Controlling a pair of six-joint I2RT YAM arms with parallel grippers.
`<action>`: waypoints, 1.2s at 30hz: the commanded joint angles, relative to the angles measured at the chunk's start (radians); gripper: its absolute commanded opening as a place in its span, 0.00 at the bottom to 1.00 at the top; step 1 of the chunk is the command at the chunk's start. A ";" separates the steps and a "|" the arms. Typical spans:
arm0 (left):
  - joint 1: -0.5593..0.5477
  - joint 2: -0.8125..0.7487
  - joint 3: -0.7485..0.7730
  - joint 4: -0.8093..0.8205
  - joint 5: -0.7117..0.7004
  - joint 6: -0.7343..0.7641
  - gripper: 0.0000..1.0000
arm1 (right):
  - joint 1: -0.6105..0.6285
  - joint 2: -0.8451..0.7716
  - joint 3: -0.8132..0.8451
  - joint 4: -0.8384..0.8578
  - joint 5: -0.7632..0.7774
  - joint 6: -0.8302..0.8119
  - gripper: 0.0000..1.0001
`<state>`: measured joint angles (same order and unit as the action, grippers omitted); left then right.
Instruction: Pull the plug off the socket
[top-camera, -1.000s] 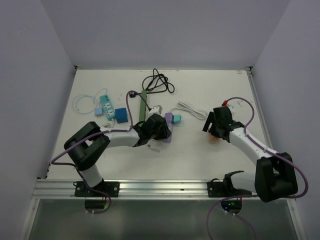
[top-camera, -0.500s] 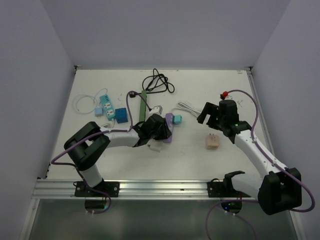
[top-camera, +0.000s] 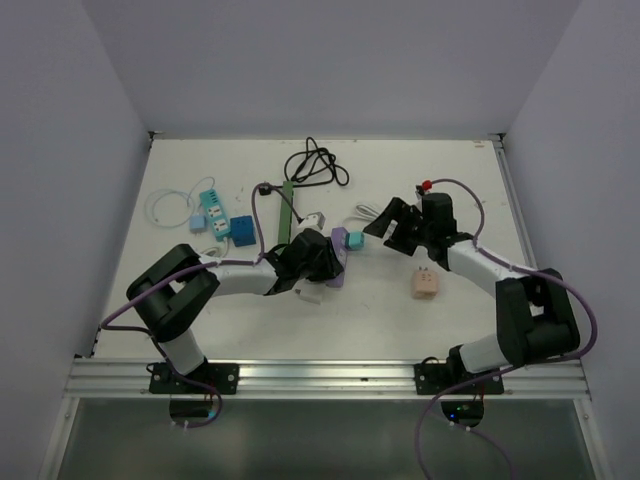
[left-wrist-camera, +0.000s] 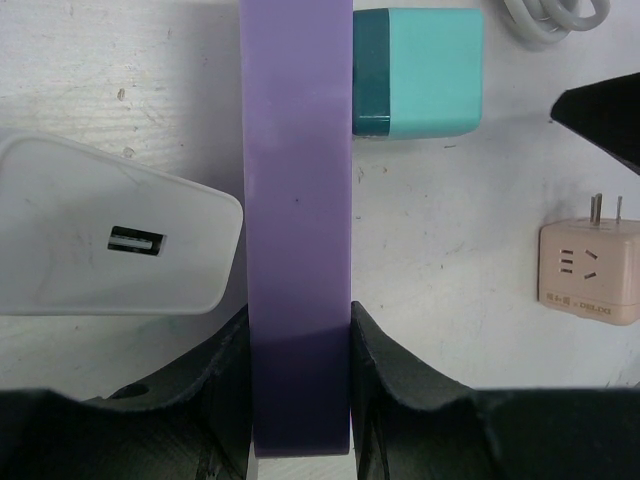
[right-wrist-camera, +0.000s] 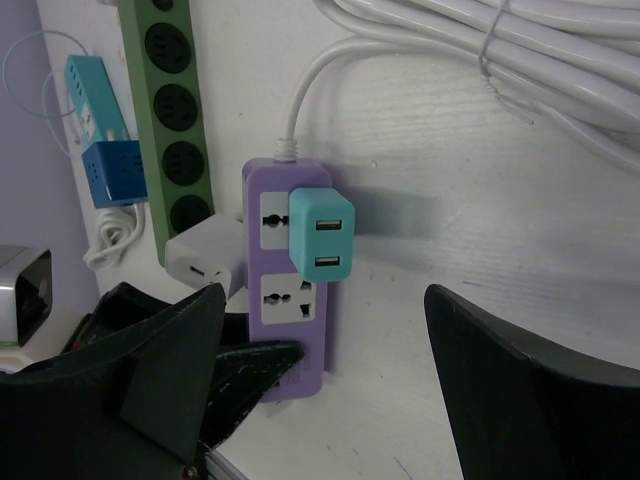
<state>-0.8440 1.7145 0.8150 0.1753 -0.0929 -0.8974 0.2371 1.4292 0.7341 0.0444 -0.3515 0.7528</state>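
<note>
A purple socket strip (top-camera: 338, 262) lies at the middle of the table with a teal plug (top-camera: 353, 240) stuck in its side. My left gripper (top-camera: 320, 264) is shut on the near end of the purple strip (left-wrist-camera: 297, 200), a finger pressing each long side. In that wrist view the teal plug (left-wrist-camera: 420, 70) juts out to the right. My right gripper (top-camera: 382, 226) hovers open just right of the plug. From its wrist camera the plug (right-wrist-camera: 322, 235) and the strip (right-wrist-camera: 285, 300) lie ahead of the wide-spread fingers (right-wrist-camera: 170, 350), untouched.
A beige adapter (top-camera: 425, 285) lies loose under the right arm. A white charger (left-wrist-camera: 110, 240) sits against the strip's left side. Behind are a green power strip (top-camera: 287, 210), a coiled white cable (right-wrist-camera: 500, 60), a black cable (top-camera: 315, 165) and teal and blue adapters (top-camera: 225, 220).
My right gripper has moved left and back, away from the beige adapter now lying on the table, to beside the teal plug. The left gripper and purple strip have not moved.
</note>
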 joint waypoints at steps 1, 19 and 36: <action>-0.003 0.017 -0.043 -0.069 0.039 0.035 0.00 | 0.004 0.077 -0.010 0.172 -0.089 0.085 0.84; -0.003 0.011 -0.059 -0.057 0.042 0.032 0.00 | 0.047 0.307 0.008 0.371 -0.153 0.138 0.68; 0.017 0.013 -0.073 -0.160 -0.027 -0.053 0.00 | 0.045 0.284 -0.007 0.330 -0.167 0.111 0.00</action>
<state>-0.8375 1.7058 0.7906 0.1986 -0.0818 -0.9241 0.2821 1.7580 0.7284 0.4171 -0.5228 0.8986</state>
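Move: The turquoise plug lies about 6 cm to the right hand's left, 1 cm ahead and 6 cm below; the purple socket's middle is 9 cm left, 3 cm back, and the white cable coil roughly 6 cm straight ahead, both lower. The pink adapter sits about 9 cm back and 9 cm right. From the left hand, already gripping the purple socket's near end, the plug is some 8 cm ahead, 5 cm right, about level. Right hand goes left and down, about 5 cm each, and pinches the turquoise plug; left keeps holding the socket. ##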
